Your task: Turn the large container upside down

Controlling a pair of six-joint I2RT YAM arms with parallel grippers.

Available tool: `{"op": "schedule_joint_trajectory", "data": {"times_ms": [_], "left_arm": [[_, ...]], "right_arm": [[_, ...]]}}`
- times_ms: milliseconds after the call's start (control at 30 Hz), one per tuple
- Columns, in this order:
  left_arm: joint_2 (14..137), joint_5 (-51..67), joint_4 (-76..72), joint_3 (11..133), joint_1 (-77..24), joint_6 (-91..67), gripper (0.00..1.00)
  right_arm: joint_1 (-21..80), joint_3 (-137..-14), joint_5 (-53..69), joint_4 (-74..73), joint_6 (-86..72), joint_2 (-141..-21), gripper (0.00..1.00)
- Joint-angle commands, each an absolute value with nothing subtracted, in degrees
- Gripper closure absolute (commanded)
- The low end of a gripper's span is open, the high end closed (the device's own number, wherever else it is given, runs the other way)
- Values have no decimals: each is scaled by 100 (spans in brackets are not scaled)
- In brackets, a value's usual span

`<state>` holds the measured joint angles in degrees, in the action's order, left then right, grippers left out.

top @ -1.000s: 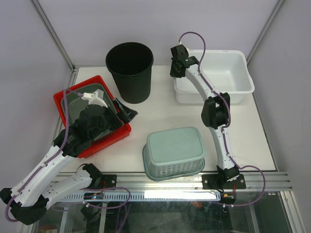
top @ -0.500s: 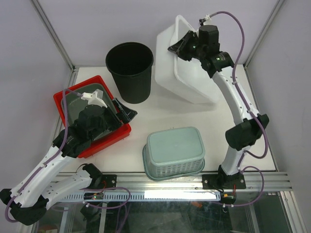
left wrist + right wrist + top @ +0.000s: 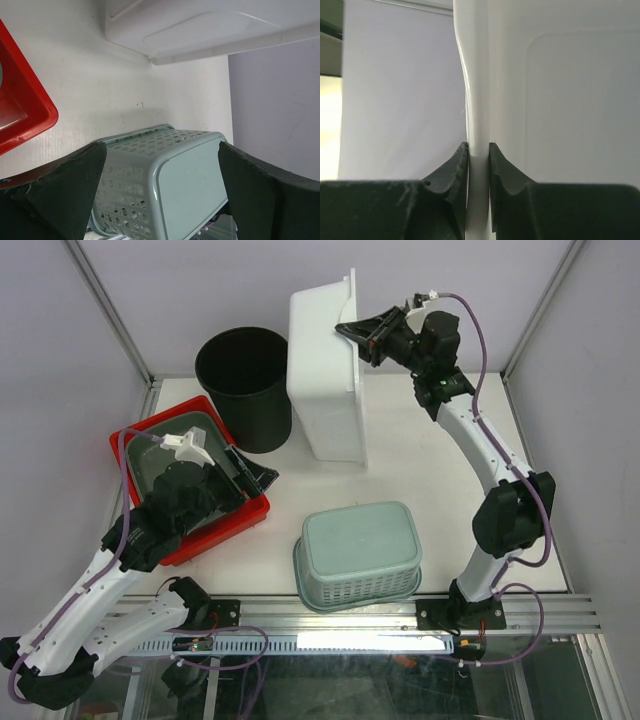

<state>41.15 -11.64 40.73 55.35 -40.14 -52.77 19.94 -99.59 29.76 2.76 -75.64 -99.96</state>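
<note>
The large white container [image 3: 325, 370] stands tipped on its side at the back middle of the table, its lower edge on the table and its base facing left, against the black bucket [image 3: 243, 380]. My right gripper [image 3: 350, 332] is shut on its upper rim; in the right wrist view the fingers [image 3: 478, 150] pinch the thin white rim [image 3: 476, 75] from both sides. My left gripper [image 3: 255, 475] is open and empty, low over the right end of the red tray [image 3: 150, 435]. The container's underside shows in the left wrist view [image 3: 200, 25].
An upturned pale green basket [image 3: 360, 555] sits at the front middle; it fills the space between my left fingers in the left wrist view [image 3: 165, 175]. The red tray holds a grey-green dish [image 3: 160, 455]. Enclosure walls stand close at the back and sides.
My right arm has lifted the white container from the back right, swung it left and tipped it onto its side. The black bucket has shifted a little left. My left arm barely moved.
</note>
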Motion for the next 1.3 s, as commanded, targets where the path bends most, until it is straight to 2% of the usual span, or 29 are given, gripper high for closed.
{"op": "schedule_joint_trajectory", "data": {"times_ms": [0, 233, 467, 733, 833, 900, 967, 1000, 1067, 1100, 1200, 1233, 1267], "left_arm": [[4059, -1141, 3816, 5543, -4034, -5080, 1], [4190, -1136, 3801, 5562, -4033, -5011, 1], [4342, -1064, 3683, 5574, -4034, -4957, 1], [4364, -986, 3652, 5605, -4028, -4965, 1], [4383, -1000, 3648, 5619, -4026, -4964, 1], [4430, -986, 3635, 5635, -4033, -4959, 1], [4490, -958, 3595, 5642, -4030, -4954, 1], [4536, -938, 3565, 5650, -4030, -4949, 1], [4606, -874, 3519, 5659, -4029, -4927, 1], [4637, -851, 3504, 5673, -4030, -4921, 1], [4679, -842, 3472, 5677, -4030, -4909, 1], [4671, -853, 3465, 5669, -4033, -4908, 1], [4669, -854, 3464, 5668, -4027, -4900, 1]], "right_arm": [[1501, -9273, 3512, 2534, -8809, -9418, 100], [735, -8381, 4058, 4106, -10340, -9501, 100], [123, -7977, 4712, 5772, -11932, -10110, 100], [-746, -7104, 5706, 5506, -11665, -10209, 100], [-1154, -6894, 6113, 4905, -10984, -10169, 85], [-1449, -6819, 6329, 4463, -10491, -10177, 67], [-1660, -6886, 6470, 3651, -9722, -10178, 55], [-1734, -6990, 6471, 3121, -9184, -10170, 51], [-1834, -7386, 6369, 1440, -9184, -10188, 51], [-1856, -7714, 6092, 466, -7181, -10213, 37], [-1849, -8805, 4911, -2268, -4786, -10405, 32], [-1838, -9075, 4484, -2863, -4333, -10459, 26], [-1829, -9254, 4040, -3353, -3918, -10489, 24]]}}
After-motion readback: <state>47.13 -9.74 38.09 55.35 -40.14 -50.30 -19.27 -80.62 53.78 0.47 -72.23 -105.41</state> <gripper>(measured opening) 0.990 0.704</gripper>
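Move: Standing on end under the right hand, the large white container is pinched by its upper rim; its middle lies about 8 cm left, 4 cm ahead and 21 cm below. The black bin stands roughly 27 cm left, level in reach and 30 cm lower; the upturned green basket lies about 30 cm back, 3 cm to the right and 38 cm below. From the left hand, the white container is some 28 cm ahead, 14 cm right and 5 cm below. Swinging the pinched rim over to the right, the right hand carries it about 20 cm nearly level at first, rolling its left side up some 25 degrees, then sinks roughly 18 cm as it keeps going right to some 29 cm in all. Late in the descent the fingers open wide around the rim, the roll unwinds and the hand tips down about 25 degrees. The idle left hand eases down and right a little. ##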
